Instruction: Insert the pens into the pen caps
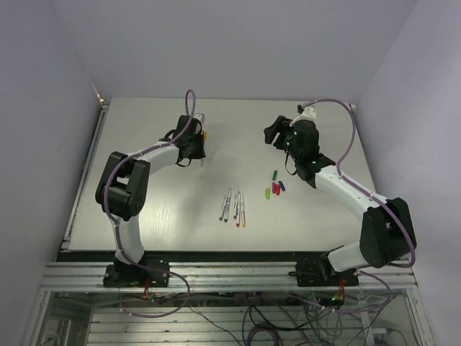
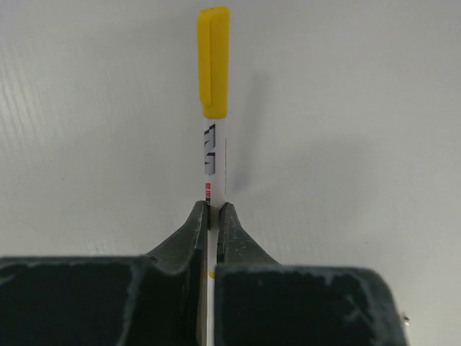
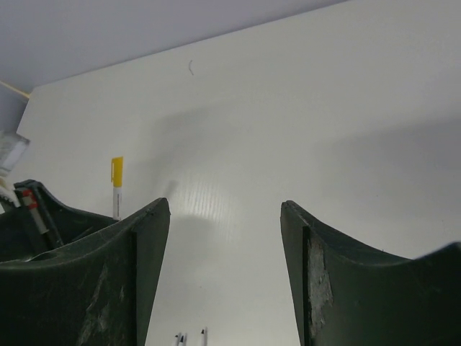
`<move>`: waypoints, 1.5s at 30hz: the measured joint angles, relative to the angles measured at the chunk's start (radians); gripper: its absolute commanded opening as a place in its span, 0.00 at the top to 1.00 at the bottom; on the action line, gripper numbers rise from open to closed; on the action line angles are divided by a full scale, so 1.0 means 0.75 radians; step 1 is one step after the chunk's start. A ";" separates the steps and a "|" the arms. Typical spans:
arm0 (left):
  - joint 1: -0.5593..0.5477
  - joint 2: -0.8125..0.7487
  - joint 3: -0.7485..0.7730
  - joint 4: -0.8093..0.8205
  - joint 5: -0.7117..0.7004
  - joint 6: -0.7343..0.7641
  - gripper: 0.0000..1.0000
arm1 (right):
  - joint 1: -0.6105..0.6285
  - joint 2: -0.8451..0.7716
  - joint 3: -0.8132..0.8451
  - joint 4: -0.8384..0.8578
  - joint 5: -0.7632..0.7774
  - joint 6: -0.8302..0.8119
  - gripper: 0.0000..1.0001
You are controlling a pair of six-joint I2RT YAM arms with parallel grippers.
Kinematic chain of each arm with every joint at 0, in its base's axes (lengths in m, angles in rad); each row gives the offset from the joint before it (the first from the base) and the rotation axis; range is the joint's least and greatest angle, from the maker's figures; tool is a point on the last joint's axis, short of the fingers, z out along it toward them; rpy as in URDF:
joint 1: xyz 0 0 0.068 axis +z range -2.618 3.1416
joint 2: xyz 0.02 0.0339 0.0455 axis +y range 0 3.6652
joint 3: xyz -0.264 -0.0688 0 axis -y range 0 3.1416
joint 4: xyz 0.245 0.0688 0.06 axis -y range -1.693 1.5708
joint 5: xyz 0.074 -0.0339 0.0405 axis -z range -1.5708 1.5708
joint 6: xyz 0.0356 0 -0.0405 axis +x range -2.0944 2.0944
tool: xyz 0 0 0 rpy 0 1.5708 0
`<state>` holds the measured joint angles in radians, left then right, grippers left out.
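Note:
My left gripper (image 2: pixel 213 210) is shut on the white barrel of a pen (image 2: pixel 215 155) that wears a yellow pen cap (image 2: pixel 214 61), held over the far left of the table (image 1: pixel 144 166). In the top view this left gripper (image 1: pixel 199 141) shows a yellow spot beside it. The right gripper (image 3: pixel 225 209) stands open and empty, raised at the far right (image 1: pixel 273 132). Several uncapped pens (image 1: pixel 234 205) lie side by side at the table's middle. Several loose pen caps (image 1: pixel 276 187), green, red and blue, lie just right of them. The right wrist view also catches the yellow-capped pen (image 3: pixel 117 176).
The table's left edge is a metal rail (image 1: pixel 85 180). White walls close in the back and both sides. The right arm's cable (image 1: pixel 349 137) loops over the far right of the table.

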<state>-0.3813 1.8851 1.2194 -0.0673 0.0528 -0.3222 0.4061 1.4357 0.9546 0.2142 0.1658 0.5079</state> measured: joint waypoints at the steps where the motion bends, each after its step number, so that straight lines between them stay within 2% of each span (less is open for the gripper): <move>1: 0.003 0.027 0.023 -0.035 -0.016 -0.001 0.93 | 0.000 0.000 -0.001 -0.004 0.005 0.003 0.37; 8: 0.037 0.117 0.086 -0.152 -0.112 -0.008 0.93 | 0.002 -0.001 -0.002 -0.007 0.013 0.016 0.37; 21: 0.076 0.168 0.127 -0.181 -0.196 -0.022 0.93 | 0.010 -0.001 -0.016 -0.003 0.009 0.022 0.37; 22: 0.077 0.173 0.131 -0.181 -0.196 -0.022 0.91 | 0.010 -0.001 -0.018 -0.003 0.009 0.022 0.37; 26: 0.077 0.177 0.136 -0.181 -0.196 -0.025 0.68 | 0.012 -0.001 -0.023 -0.003 0.009 0.022 0.37; 27: 0.077 0.177 0.136 -0.181 -0.196 -0.025 0.66 | 0.012 -0.001 -0.024 -0.001 0.009 0.022 0.37; 38: 0.079 0.169 0.136 -0.189 -0.200 -0.023 0.58 | 0.023 -0.001 -0.040 0.008 0.009 0.020 0.37; 45: 0.080 0.054 0.133 -0.234 -0.221 -0.013 0.57 | 0.023 -0.004 -0.044 0.016 0.031 0.005 0.36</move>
<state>-0.3214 1.9255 1.3190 -0.2432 -0.1131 -0.3321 0.4236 1.4326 0.9215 0.2264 0.1890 0.5117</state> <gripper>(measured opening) 0.422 0.633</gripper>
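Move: The left gripper holds the yellow-capped pen upright-ish ahead of it; the bare set-down spot, taken at the laid pen's middle, is about 3 cm ahead, 5 cm left and 5 cm below. The loose pens lie roughly 18 cm back and 11 cm right of the gripper, and the loose caps about 9 cm back and 26 cm right, all at table level. From the idle right hand the spot is some 6 cm ahead, 30 cm left and 20 cm down. Lower the left gripper about 4.5 cm to the bare table while carrying the capped pen some 5 cm left, turning the wrist slightly counter-clockwise as it goes. Hold still there, open the fingers partway to let go of the pen, then lift straight up about 3 cm, clear of it. ##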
